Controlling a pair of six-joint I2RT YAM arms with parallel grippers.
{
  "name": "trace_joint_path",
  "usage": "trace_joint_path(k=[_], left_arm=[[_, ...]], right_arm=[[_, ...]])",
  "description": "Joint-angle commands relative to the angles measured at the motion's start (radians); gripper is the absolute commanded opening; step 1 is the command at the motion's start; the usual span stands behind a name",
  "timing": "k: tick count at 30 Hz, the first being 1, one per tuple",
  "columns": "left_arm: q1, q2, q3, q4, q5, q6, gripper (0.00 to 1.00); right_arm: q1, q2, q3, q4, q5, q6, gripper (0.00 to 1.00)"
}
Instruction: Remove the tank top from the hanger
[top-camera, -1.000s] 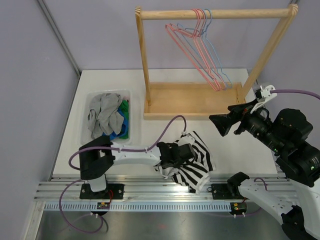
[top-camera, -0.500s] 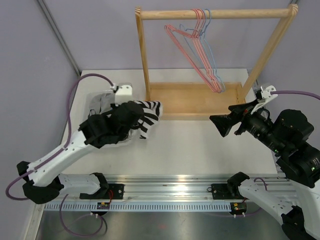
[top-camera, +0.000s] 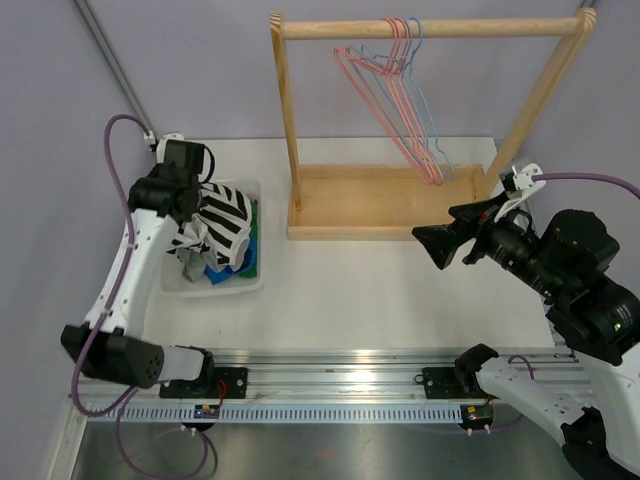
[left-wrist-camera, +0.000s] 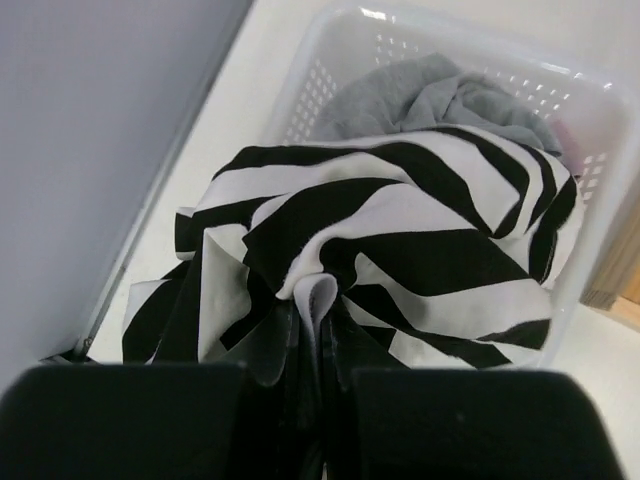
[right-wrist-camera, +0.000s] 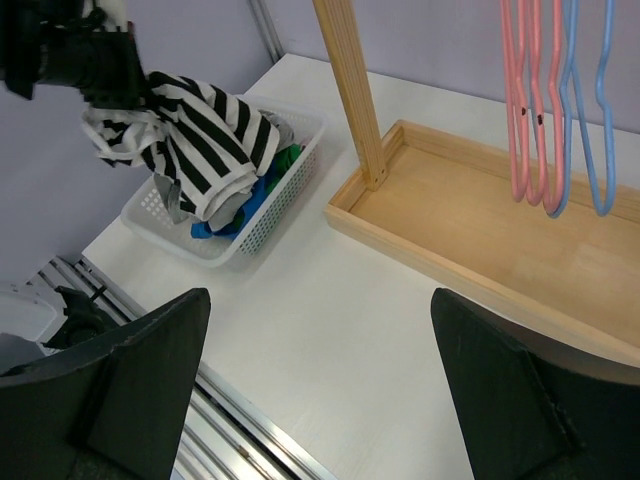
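Observation:
The tank top, black-and-white striped, hangs bunched from my left gripper just over the white basket at the table's left. In the left wrist view the shut jaws pinch a fold of the tank top above the basket. Bare pink and blue hangers hang on the wooden rack's rail, apart from the cloth. My right gripper floats open in front of the right part of the rack's base and holds nothing. Its view shows the tank top and the hangers.
The basket holds grey, green and blue clothes. The wooden rack with its tray base stands at the back middle. A purple wall runs close along the left of the basket. Metal rails line the near table edge.
My left arm has swung the tank top from the near middle of the table leftward and back, to over the basket. The hangers sway slightly. The right gripper has barely moved.

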Motion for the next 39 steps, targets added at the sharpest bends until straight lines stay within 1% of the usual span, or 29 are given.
trace_joint_path(k=[1, 2, 3, 5, 6, 8, 9, 12, 14, 16, 17, 19, 20, 23, 24, 25, 26, 27, 30, 33, 36, 39], left_arm=[[0.092, 0.188, 0.060, 0.042, 0.266, 0.078, 0.00], [0.101, 0.307, 0.072, 0.036, 0.294, 0.080, 0.00], [0.106, 0.354, 0.086, 0.029, 0.335, 0.086, 0.00], [0.109, 0.466, 0.111, 0.026, 0.375, 0.088, 0.01], [0.110, 0.498, 0.112, 0.031, 0.380, 0.084, 0.05], [0.113, 0.544, 0.109, 0.037, 0.380, 0.080, 0.09], [0.121, 0.602, 0.109, 0.032, 0.375, 0.075, 0.09], [0.126, 0.699, 0.083, 0.029, 0.345, 0.078, 0.09], [0.126, 0.722, 0.082, 0.023, 0.332, 0.077, 0.08], [0.126, 0.704, 0.092, 0.022, 0.328, 0.078, 0.14], [0.126, 0.690, 0.097, 0.023, 0.323, 0.080, 0.21], [0.126, 0.642, 0.123, 0.002, 0.302, 0.094, 0.33], [0.126, 0.617, 0.128, -0.004, 0.289, 0.097, 0.44], [0.123, 0.534, 0.152, -0.012, 0.237, 0.111, 0.57], [0.119, 0.517, 0.170, -0.017, 0.228, 0.121, 0.66], [0.116, 0.500, 0.183, -0.021, 0.222, 0.120, 0.70], [0.104, 0.480, 0.195, -0.030, 0.187, 0.115, 0.74], [0.097, 0.468, 0.204, -0.034, 0.174, 0.114, 0.82], [0.078, 0.434, 0.235, -0.047, 0.130, 0.098, 0.91], [0.078, 0.404, 0.278, -0.070, 0.087, 0.083, 0.94], [0.078, 0.374, 0.333, -0.095, 0.076, 0.078, 0.97], [0.078, 0.321, 0.393, -0.125, 0.094, 0.078, 0.99]], right_arm=[[0.005, 0.022, 0.022, 0.061, -0.058, -0.012, 0.99], [0.005, 0.024, 0.015, 0.064, -0.064, -0.011, 1.00], [0.005, 0.027, 0.010, 0.065, -0.068, -0.011, 0.99], [0.005, 0.032, -0.005, 0.079, -0.082, -0.006, 1.00], [0.005, 0.032, -0.013, 0.085, -0.088, -0.003, 1.00], [0.005, 0.033, -0.033, 0.101, -0.104, 0.004, 1.00], [0.005, 0.035, -0.039, 0.105, -0.111, 0.008, 0.99], [0.005, 0.032, -0.067, 0.122, -0.130, 0.018, 0.99], [0.005, 0.025, -0.084, 0.127, -0.137, 0.021, 0.99], [0.005, 0.015, -0.096, 0.128, -0.139, 0.023, 0.99], [0.005, 0.012, -0.099, 0.127, -0.140, 0.023, 1.00], [0.005, 0.001, -0.102, 0.118, -0.144, 0.023, 0.99], [0.005, -0.001, -0.102, 0.113, -0.145, 0.021, 1.00], [0.005, -0.007, -0.101, 0.105, -0.147, 0.020, 0.99], [0.005, -0.013, -0.102, 0.105, -0.148, 0.018, 1.00], [0.005, -0.013, -0.102, 0.105, -0.148, 0.020, 0.99], [0.005, -0.014, -0.102, 0.104, -0.150, 0.020, 0.99], [0.005, -0.014, -0.102, 0.102, -0.150, 0.020, 1.00], [0.005, -0.013, -0.101, 0.096, -0.148, 0.015, 1.00], [0.005, -0.011, -0.097, 0.090, -0.142, 0.009, 1.00], [0.005, -0.010, -0.093, 0.087, -0.122, 0.011, 0.99], [0.005, -0.016, -0.093, 0.079, -0.011, 0.046, 0.99]])
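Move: My left hand still grips the black-and-white striped tank top; the middle of the white basket it goes to lies about 5 cm ahead, 1 cm right and some 22 cm below. From that hand, the blue cloth inside sits roughly 6 cm back and 4 cm right, and the foot of the rack's left post about 12 cm ahead and 18 cm right. From my right hand the basket is some 18 cm ahead and 40 cm left, far below. I plunge my left hand about 18 cm down into the basket while reaching some 7 cm forward, tipping the fingers about 30 degrees further down with the striped tank top still pinched. There I open wide and let go, beginning to rise as the fingers spread, then lift 14 cm clear, tipping partly back up. My empty right hand drifts slightly left and down, staying open. ##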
